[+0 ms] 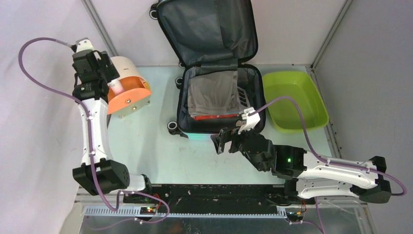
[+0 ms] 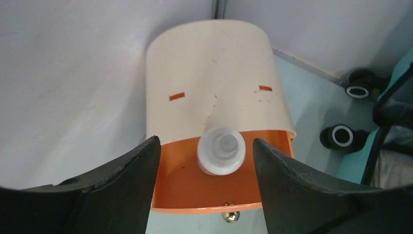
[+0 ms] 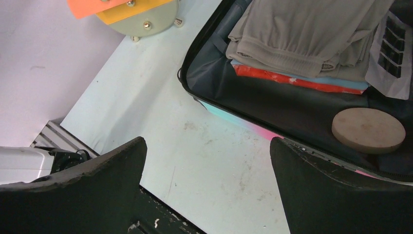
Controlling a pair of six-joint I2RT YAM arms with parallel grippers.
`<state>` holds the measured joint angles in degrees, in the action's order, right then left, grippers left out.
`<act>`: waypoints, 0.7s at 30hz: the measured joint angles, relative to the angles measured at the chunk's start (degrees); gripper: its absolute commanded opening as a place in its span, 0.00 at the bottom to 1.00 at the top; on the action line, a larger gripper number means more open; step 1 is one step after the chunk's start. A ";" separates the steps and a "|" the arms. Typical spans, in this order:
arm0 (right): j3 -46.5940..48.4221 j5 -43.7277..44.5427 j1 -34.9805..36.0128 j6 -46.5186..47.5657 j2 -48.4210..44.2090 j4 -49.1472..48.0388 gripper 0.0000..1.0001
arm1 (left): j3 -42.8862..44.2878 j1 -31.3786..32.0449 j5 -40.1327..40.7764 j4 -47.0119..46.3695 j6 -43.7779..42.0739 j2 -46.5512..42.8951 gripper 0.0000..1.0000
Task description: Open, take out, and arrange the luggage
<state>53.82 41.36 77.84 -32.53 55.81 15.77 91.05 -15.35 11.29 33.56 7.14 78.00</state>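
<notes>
The luggage (image 1: 214, 97) lies open at the table's back, its lid (image 1: 207, 29) propped against the wall. Folded grey clothes (image 1: 214, 92) fill its base over something red (image 3: 287, 79), and a tan disc (image 3: 368, 129) lies on the dark lining. My right gripper (image 1: 221, 141) hangs open above bare table just before the case's near rim (image 3: 253, 127), nothing between its fingers (image 3: 208, 144). My left gripper (image 1: 109, 73) is open at the far left, over a cream-and-orange cylinder (image 2: 214, 83). A white cap (image 2: 221, 150) stands between its fingers (image 2: 205, 142), apart from both.
A lime-green tub (image 1: 292, 100) sits right of the case. Black wheels (image 2: 342, 136) of the case show beside the cylinder. A white packet with black squares (image 3: 389, 53) lies beside the clothes. Walls close in on the left and back.
</notes>
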 measured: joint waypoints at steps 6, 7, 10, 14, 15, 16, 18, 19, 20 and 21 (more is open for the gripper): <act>0.00 -0.26 -1.03 0.02 0.70 -0.04 0.99 | -3.80 0.00 -3.67 -2.27 -0.09 0.61 0.70; 0.00 -0.44 -1.18 0.02 0.79 -0.02 0.99 | -4.42 0.00 -4.07 -2.73 -0.13 0.66 0.69; 0.00 -0.59 -1.49 0.02 0.98 0.00 1.00 | -5.03 0.00 -4.28 -3.61 -0.46 1.14 0.62; 0.00 -0.61 -1.81 0.02 1.18 0.02 1.00 | -5.03 0.00 -5.51 -5.25 -1.14 2.43 0.40; 0.00 -0.61 -1.90 0.02 1.22 0.02 1.00 | -5.03 0.00 -5.97 -5.38 -1.44 2.73 0.33; 0.00 -0.63 -1.99 0.02 1.29 0.00 0.99 | -5.03 0.02 -6.21 -5.64 -1.75 2.93 0.30; -0.15 -0.70 -2.27 0.04 1.33 -0.09 1.00 | -5.03 0.24 -6.73 -5.97 -2.69 2.95 0.24; -0.33 -0.83 -2.40 0.04 1.33 -0.11 0.99 | -5.07 0.42 -6.67 -5.99 -3.15 2.95 0.21; -0.57 -1.03 -2.62 0.07 1.33 -0.22 1.00 | -5.11 0.83 -6.29 -6.03 -4.09 2.95 0.19; -0.81 -1.14 -2.80 0.07 1.33 -0.26 1.00 | -5.16 1.38 -5.49 -6.03 -4.90 2.89 0.18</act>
<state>53.01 40.23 75.05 -32.47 57.14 15.51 85.89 -13.98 5.80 27.53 2.24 80.88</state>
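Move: The left hand, fingers open, has the white bottle about 4 cm ahead, 2 cm to its right and 7 cm below. The bottle stands in the orange drawer, whose middle is some 3 cm ahead, 3 cm right and 10 cm below the hand; the cream cabinet roof lies about 11 cm straight ahead, 6 cm lower. From the right hand the bottle is some 25 cm ahead and 43 cm left, about level. The left hand sinks and reaches forward about 5 cm, easing right, and its fingers close, pinching the bottle's cap. ##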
